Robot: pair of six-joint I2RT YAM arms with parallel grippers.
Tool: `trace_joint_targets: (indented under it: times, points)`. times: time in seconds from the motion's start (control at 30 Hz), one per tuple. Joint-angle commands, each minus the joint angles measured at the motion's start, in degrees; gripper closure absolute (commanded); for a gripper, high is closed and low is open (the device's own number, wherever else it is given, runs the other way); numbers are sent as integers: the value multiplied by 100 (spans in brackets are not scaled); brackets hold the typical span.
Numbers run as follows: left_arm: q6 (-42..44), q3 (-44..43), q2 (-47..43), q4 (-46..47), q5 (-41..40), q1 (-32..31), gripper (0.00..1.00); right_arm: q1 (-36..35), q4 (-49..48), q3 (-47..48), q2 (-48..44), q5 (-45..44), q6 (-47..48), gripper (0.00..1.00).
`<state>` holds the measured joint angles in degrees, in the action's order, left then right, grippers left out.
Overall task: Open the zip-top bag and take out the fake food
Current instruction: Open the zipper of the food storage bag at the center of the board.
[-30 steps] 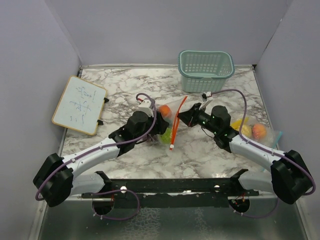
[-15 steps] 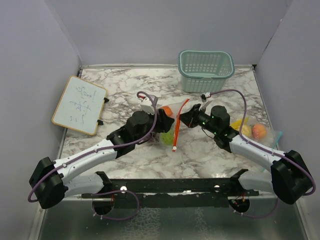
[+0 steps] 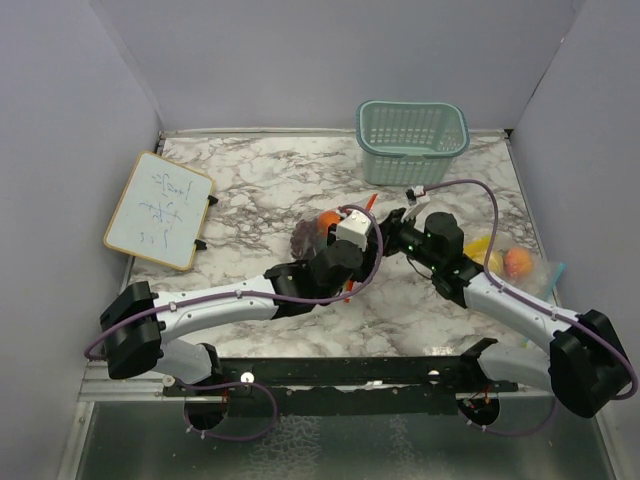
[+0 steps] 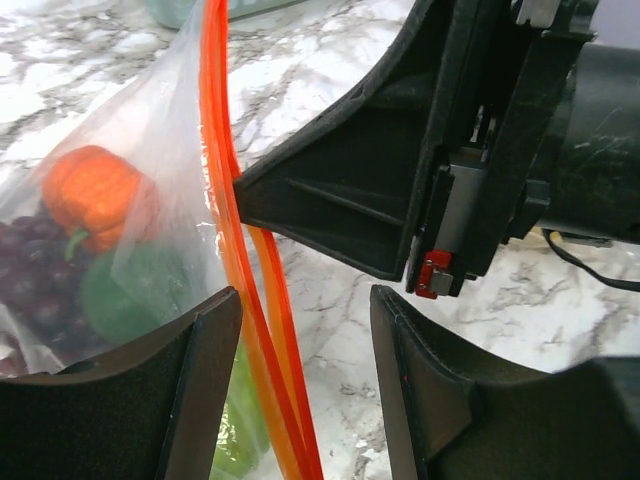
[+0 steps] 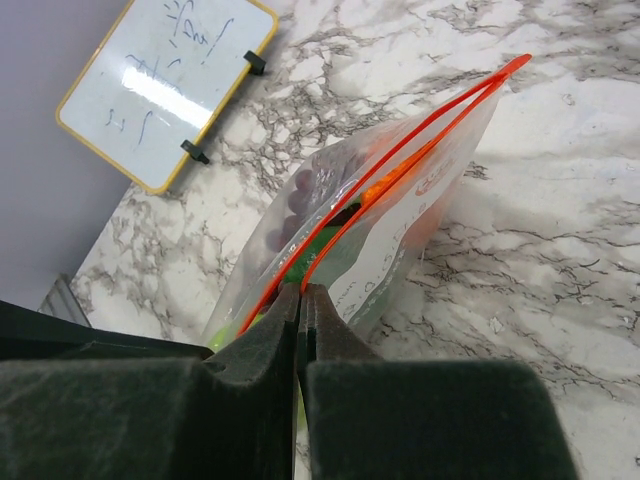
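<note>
The clear zip-top bag (image 3: 318,232) with an orange zip rim (image 4: 250,330) lies mid-table, its mouth partly parted (image 5: 400,170). Inside it I see an orange toy fruit (image 4: 95,190), purple grapes (image 4: 25,270) and green pieces (image 4: 125,295). My right gripper (image 3: 388,222) is shut on one side of the zip rim (image 5: 307,288). My left gripper (image 3: 357,240) is open, and both orange zip strips run between its fingers (image 4: 205,380) close to the left one; the right gripper's black body (image 4: 400,170) is just beyond. A yellow fruit (image 3: 480,245) and a peach (image 3: 517,262) lie at the right.
A teal mesh basket (image 3: 412,140) stands at the back right. A small whiteboard (image 3: 158,208) lies at the left, also in the right wrist view (image 5: 165,90). A second clear bag (image 3: 545,270) lies by the fruits at the right wall.
My left arm has swung right and forward, bringing its open gripper up to the bag's zip rim beside the right gripper. The bag and its rim are about where they were. The right gripper keeps its hold.
</note>
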<state>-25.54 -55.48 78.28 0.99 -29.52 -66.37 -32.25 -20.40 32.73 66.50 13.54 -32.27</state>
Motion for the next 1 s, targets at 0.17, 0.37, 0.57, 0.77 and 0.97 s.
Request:
trace_joint_targets:
  times: [0.17, 0.37, 0.57, 0.77, 0.97]
  points:
    - [179, -182, -14, -465, -1188, -100, 50, -36, 165, 84, -272, -313, 186, 98]
    - [194, -169, 82, -556, -1308, -58, 58, -36, 216, 84, -412, -300, 186, 98]
    - [162, -112, 81, -462, -1126, 75, 69, -36, 307, 67, -524, -306, 202, 98]
    - [382, -219, 125, -350, -1088, 204, 91, -31, 447, 74, -443, -383, 239, 98]
    - [408, -161, 69, -431, -767, 683, 100, -36, 424, 413, 213, -7, 363, 98]
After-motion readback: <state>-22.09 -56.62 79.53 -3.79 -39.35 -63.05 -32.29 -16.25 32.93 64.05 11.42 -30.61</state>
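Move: The free left lip of the bag's orange zipper runs between the left hand's open fingers, its nearest part about 2 cm ahead and 2 cm to the left at fingertip height. Inside the bag, the orange pepper lies some 7 cm ahead, 8 cm left and 8 cm below; the grapes are about 4 cm ahead, 13 cm left and 9 cm below. From the right hand, already holding the other lip, the free lip is roughly 4 cm back and 2 cm left. Left hand sweeps about 6 cm left and forward, closing to pinch the free lip while the right keeps hold. ##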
